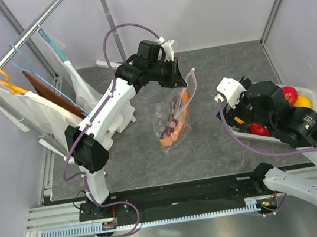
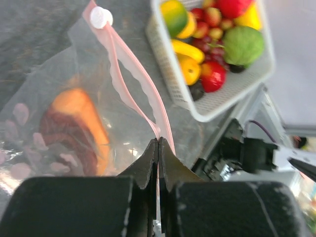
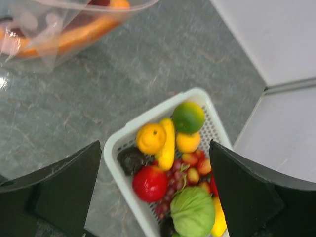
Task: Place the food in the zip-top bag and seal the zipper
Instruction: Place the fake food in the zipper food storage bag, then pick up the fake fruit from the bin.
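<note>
The zip-top bag hangs over the middle of the table, mouth upward, with a long orange-brown piece of food inside. My left gripper is shut on the pink-red zipper strip at the bag's top edge. The white slider tab sits at the strip's far end. My right gripper hangs open above a white basket with nothing between its fingers. Under it lie a red apple, a green cabbage, a yellow lemon and other food.
The white basket stands at the table's right edge beside the wall. A rack with hangers and white cloth fills the back left. Grey table surface shows behind the bag and between bag and basket.
</note>
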Robot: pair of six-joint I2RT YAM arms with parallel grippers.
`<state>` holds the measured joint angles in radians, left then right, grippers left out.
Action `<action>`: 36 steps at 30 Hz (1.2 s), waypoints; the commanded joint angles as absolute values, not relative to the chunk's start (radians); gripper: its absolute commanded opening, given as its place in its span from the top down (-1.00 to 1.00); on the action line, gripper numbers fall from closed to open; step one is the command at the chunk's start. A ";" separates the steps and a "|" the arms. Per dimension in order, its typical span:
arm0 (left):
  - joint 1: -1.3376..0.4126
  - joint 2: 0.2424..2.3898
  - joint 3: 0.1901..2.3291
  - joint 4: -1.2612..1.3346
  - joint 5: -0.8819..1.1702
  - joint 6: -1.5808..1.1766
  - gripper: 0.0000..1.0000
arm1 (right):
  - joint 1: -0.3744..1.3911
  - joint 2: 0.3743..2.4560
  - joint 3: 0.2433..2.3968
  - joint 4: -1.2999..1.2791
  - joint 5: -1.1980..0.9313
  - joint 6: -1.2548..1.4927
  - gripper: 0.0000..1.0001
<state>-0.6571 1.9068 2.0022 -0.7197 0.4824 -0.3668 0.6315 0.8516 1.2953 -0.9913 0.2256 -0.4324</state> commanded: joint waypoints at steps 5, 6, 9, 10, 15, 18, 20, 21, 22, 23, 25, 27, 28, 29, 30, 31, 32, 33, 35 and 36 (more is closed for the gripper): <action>-0.589 1.760 2.017 -0.762 0.201 -0.289 0.96 | 0.607 0.880 1.279 -1.088 0.143 -0.331 -0.93; -0.581 1.738 2.022 -0.803 0.193 -0.264 0.96 | 0.609 0.890 1.279 -1.080 0.135 -0.330 -0.93; -0.581 1.661 2.023 -0.882 0.144 -0.164 0.96 | 0.609 0.908 1.287 -1.057 0.117 -0.319 -0.93; -0.580 1.634 2.023 -0.899 0.138 -0.116 0.96 | 0.607 0.911 1.289 -1.049 0.117 -0.315 -0.94; -0.470 1.658 2.167 -1.063 0.176 -0.061 0.96 | 0.594 0.899 1.281 -1.049 0.120 -0.279 -0.95; -0.445 1.709 2.285 -1.149 0.169 0.049 0.96 | 0.577 0.885 1.276 -1.065 0.109 -0.268 -0.95; -0.446 1.758 2.379 -1.207 0.196 0.089 0.96 | 0.569 0.882 1.281 -1.068 0.104 -0.262 -0.96; -0.451 1.773 2.399 -1.218 0.199 0.115 0.96 | 0.562 0.881 1.281 -1.068 0.101 -0.256 -0.96; -0.457 1.793 2.428 -1.236 0.196 0.132 0.96 | 0.558 0.884 1.282 -1.069 0.098 -0.253 -0.96; -0.480 1.808 2.433 -1.241 0.187 0.144 0.96 | 0.555 0.885 1.282 -1.071 0.089 -0.250 -0.96; -0.506 1.850 2.409 -1.238 0.199 0.173 0.96 | 0.545 0.887 1.278 -1.074 0.071 -0.239 -0.96; -0.541 1.896 2.387 -1.223 0.219 0.144 0.96 | 0.540 0.887 1.270 -1.087 0.057 -0.245 -0.96; -0.551 1.911 2.360 -1.213 0.254 0.132 0.96 | 0.541 0.890 1.264 -1.092 0.060 -0.271 -0.96; -0.570 1.930 2.347 -1.198 0.283 0.118 0.96 | 0.540 0.891 1.264 -1.100 0.060 -0.294 -0.96; -0.580 1.945 2.330 -1.186 0.314 0.101 0.96 | 0.540 0.894 1.266 -1.121 0.052 -0.323 -0.95; -0.592 1.977 2.304 -1.177 0.346 0.092 0.96 | 0.540 0.900 1.270 -1.132 0.034 -0.415 -0.93; -0.613 1.996 2.296 -1.167 0.356 0.087 0.96 | 0.541 0.900 1.272 -1.138 0.037 -0.457 -0.92; -0.623 2.011 2.296 -1.164 0.367 0.084 0.96 | 0.540 0.905 1.270 -1.144 0.049 -0.506 -0.92; -0.647 2.055 2.295 -1.158 0.356 0.066 0.96 | 0.541 0.945 1.256 -1.147 0.164 -0.577 -0.94; -0.652 2.066 2.290 -1.151 0.356 0.054 0.96 | 0.540 0.975 1.259 -1.173 0.207 -0.565 -0.88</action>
<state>-0.6178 2.0300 2.2955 -1.1831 0.2970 0.0837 0.5442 0.9131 1.2686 -1.1225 0.0818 -0.4313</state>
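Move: The long orange food already hangs in the bag below the left hand, which has the rim pinched: about 6 cm back, 5 cm left and 12 cm below the grip. The white cloth hangs some 25 cm left of this hand, about 2 cm forward and 10 cm lower; the basket stands 30 cm right and 10 cm back, 25 cm below. From the empty right hand, the basket is 14 cm right, 2 cm forward and nearly 30 cm down; the bagged food is about 19 cm left, 4 cm forward and 15 cm down. The bag with its food is swung by the rim, the left fingers keeping their pinch throughout: first briefly forward, then up and left towards the white cloth some 17 cm, tipping up, then back right and down about 15 cm, the hand's left side ending roughly 25 degrees higher. The right hand, still wide open, sinks about 5 cm towards the basket and tips down slightly. ##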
